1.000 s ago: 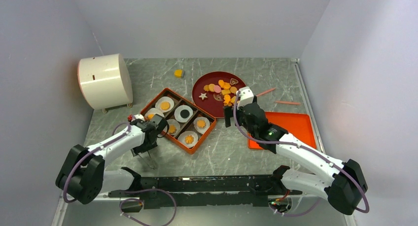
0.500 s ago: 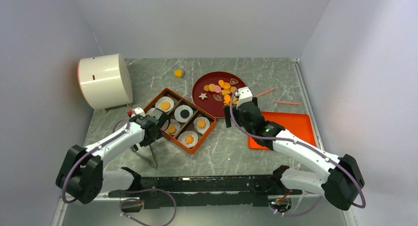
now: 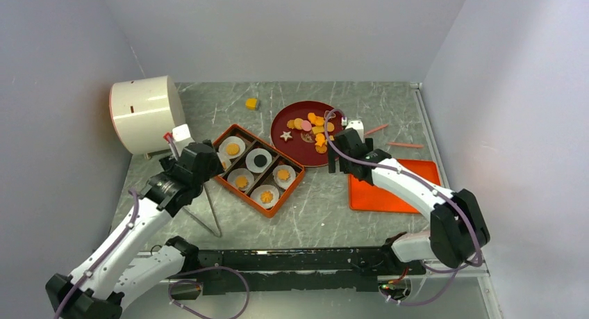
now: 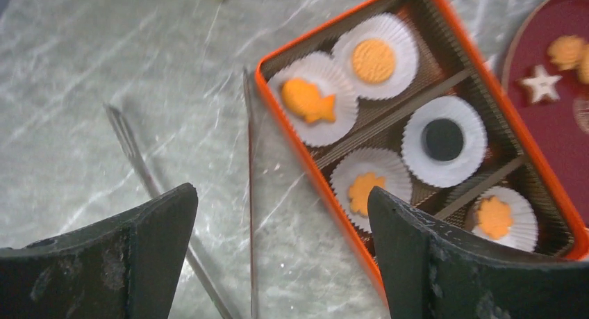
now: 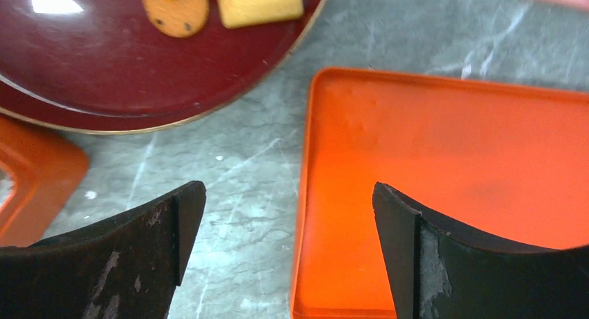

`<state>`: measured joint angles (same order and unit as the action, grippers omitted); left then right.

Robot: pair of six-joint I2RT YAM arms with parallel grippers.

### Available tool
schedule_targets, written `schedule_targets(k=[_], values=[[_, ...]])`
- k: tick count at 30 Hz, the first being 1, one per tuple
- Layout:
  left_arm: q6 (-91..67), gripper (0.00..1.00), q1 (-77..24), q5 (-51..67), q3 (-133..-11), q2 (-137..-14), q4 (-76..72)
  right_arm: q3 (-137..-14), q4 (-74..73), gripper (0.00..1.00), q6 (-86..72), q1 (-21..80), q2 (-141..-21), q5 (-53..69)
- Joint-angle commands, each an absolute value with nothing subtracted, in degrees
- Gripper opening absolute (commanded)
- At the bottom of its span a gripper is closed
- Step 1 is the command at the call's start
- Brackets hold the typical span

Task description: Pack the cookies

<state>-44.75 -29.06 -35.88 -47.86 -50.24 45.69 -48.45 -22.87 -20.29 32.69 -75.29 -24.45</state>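
The cookies lie heaped on a dark red plate; a round one and a yellow square show in the right wrist view. The orange box holds paper cups with a fish cookie, an orange round, a dark round and flowers. My left gripper hangs open and empty above the table by the box's left edge. My right gripper is open and empty over the left rim of the orange lid.
Metal tongs lie on the table left of the box, under my left gripper. A white cylinder stands at the back left. One yellow block sits alone behind the box. Two pink sticks lie behind the lid.
My left gripper opened, let go of the tongs and lifted away toward the back left; the tongs now lie on the table. My right gripper swung right, from the plate's edge to the lid's rim.
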Motion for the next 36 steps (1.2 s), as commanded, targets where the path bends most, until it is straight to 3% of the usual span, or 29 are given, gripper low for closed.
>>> schedule_targets(k=[1, 9, 20, 32, 36], values=[[-30.11, 0.96, -28.81, -34.48, -47.69, -45.65, 33.39, -50.88, -28.59, 0.93, -23.51, 29.65, -78.48, -20.90], [-21.82, 0.96, -28.83, -26.64, -43.12, -43.24, 25.03, -48.93, -27.64, 0.69, -26.24, 26.08, -85.59, -13.63], [-19.28, 0.97, -28.82, -22.03, -41.86, -46.69, 22.08, -49.57, -30.05, 0.35, -29.16, 25.40, -90.98, -12.73], [-18.15, 0.96, -28.83, -20.86, -39.73, -45.81, 18.61, -48.26, -32.40, 0.19, -31.78, 25.40, -90.71, -12.39], [-18.06, 0.97, -28.82, -20.40, -39.34, -45.16, 17.91, -49.12, -33.83, 0.07, -32.02, 25.44, -89.86, -13.33]])
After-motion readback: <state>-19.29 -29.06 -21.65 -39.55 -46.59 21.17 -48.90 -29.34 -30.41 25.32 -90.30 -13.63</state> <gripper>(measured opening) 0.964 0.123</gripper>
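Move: Ahead-left and just behind lie the right hand's surroundings: the orange tray's middle is about 3 cm back, 14 cm right and 10 cm down, its left rim only 2 cm right and 3 cm back, 9 cm down. The plate sits some 10 cm ahead and 10 cm left, the cookie box level, 22 cm left. From the left hand, the box is about 4 cm ahead, 15 cm right, 16 cm below; the tray roughly 50 cm right. Sinking about 9 cm and easing some 3 cm back and a little right, the right hand tips its fingers down some 20 degrees and closes them around the orange tray's left rim, near its middle. The open left hand first lifts 4 cm, then settles partway back while swinging forward-right towards the cookie box and turning clockwise. ##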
